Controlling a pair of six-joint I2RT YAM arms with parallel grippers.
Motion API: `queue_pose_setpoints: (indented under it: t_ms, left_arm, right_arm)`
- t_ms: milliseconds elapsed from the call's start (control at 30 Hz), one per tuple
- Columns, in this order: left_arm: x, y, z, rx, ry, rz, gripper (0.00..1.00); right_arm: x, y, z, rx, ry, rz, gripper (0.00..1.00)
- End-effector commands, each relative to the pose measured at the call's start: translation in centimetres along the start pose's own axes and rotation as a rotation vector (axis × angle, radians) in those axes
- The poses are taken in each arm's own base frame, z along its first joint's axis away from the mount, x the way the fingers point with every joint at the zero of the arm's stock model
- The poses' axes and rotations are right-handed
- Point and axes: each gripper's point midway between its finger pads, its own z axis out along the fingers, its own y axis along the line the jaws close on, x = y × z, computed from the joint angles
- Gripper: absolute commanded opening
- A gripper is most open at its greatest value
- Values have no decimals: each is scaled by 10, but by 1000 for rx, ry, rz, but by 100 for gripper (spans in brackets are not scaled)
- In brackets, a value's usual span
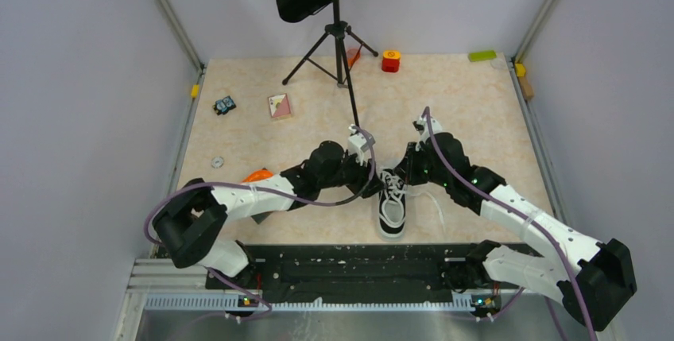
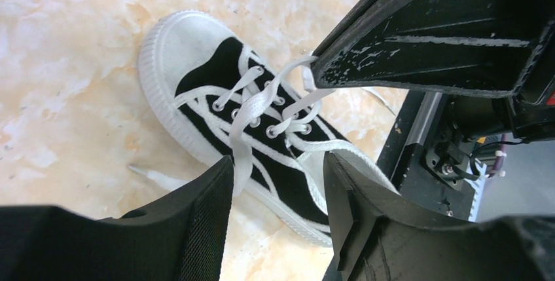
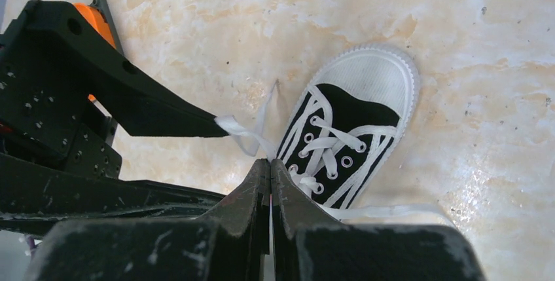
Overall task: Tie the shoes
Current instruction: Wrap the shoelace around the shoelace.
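Note:
A small black shoe [image 1: 391,207] with a white toe cap lies between both arms, toe away from the near edge. In the left wrist view the shoe [image 2: 216,74] sits below my left gripper [image 2: 278,163], which is open. One white lace [image 2: 242,143] runs up from the eyelets and rests against the left finger [image 2: 209,209]. My right gripper [image 3: 270,162] is shut over the shoe [image 3: 357,114], with a lace [image 3: 245,133] coming out of its tip. The right gripper's tip [image 2: 321,71] pinches that lace above the eyelets.
A music stand [image 1: 338,31] stands behind the shoe. A red-orange block [image 1: 390,60], a green block [image 1: 482,56], a card [image 1: 279,106] and a small toy [image 1: 225,105] lie farther back. An orange object [image 1: 257,175] sits by the left arm. A black rail [image 1: 334,273] lines the near edge.

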Motion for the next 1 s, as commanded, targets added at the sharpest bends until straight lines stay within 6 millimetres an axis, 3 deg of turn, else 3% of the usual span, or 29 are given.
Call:
queue_pose_setpoints:
  t_ms: [0,167,233,267,333,467,533,667,833,967]
  left_arm:
    - [-8,1,-12,-40,0,39,57]
    - [2,6,-27,-89,48,24,58]
    - [3,9,-35,-120,49,16,52]
    - [0,8,-39,-123,35,19,44]
    - [-10,4,-44,-118,-17,23,34]
    - [-40,3,-49,-129,-178,41,39]
    - [-58,8,-48,-165,-247,24,31]
    - [-86,2,-32,-159,-276,13,23]
    - [-69,2,0,-117,-149,-19,18]
    - [-53,1,15,-72,-127,-67,17]
  right_arm:
    - [-16,3,-1,-14,-63,8,0]
    - [-17,4,-1,-17,-67,7,0]
    - [-17,4,-1,-16,-67,6,0]
    - [-18,4,-2,-17,-69,7,0]
    - [-18,4,-1,-17,-70,9,0]
    - [-18,4,-1,-18,-73,9,0]
    - [-19,4,-2,-19,-75,10,0]
    - [-19,4,-1,-18,-73,9,0]
    - [-19,4,-1,-18,-73,10,0]
    - [-18,4,-2,-16,-70,10,0]
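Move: The loose strand of white shoelace to catch lies at the left gripper's forward fingertip, about 2 cm ahead of the hand point, level with it sideways and roughly 1 cm lower. The right gripper's tips, shut on the lace, are some 2 cm ahead and 4 cm to the right, at about the same height. The shoe's middle is about 4 cm back, 4 cm right and 9 cm below. From the right hand, that strand lies some 4 cm left, level fore and aft. Swing the half-open left gripper about 4 cm left, away from the right gripper, then arc it up and forward and curl it back right, ending roughly 4 cm forward of and 4 cm above where it began. On the way close its fingers nearly shut at the shoelace strand and turn the wrist about 10 degrees counter-clockwise. Hold the right gripper still, keeping its pinch on the lace. ##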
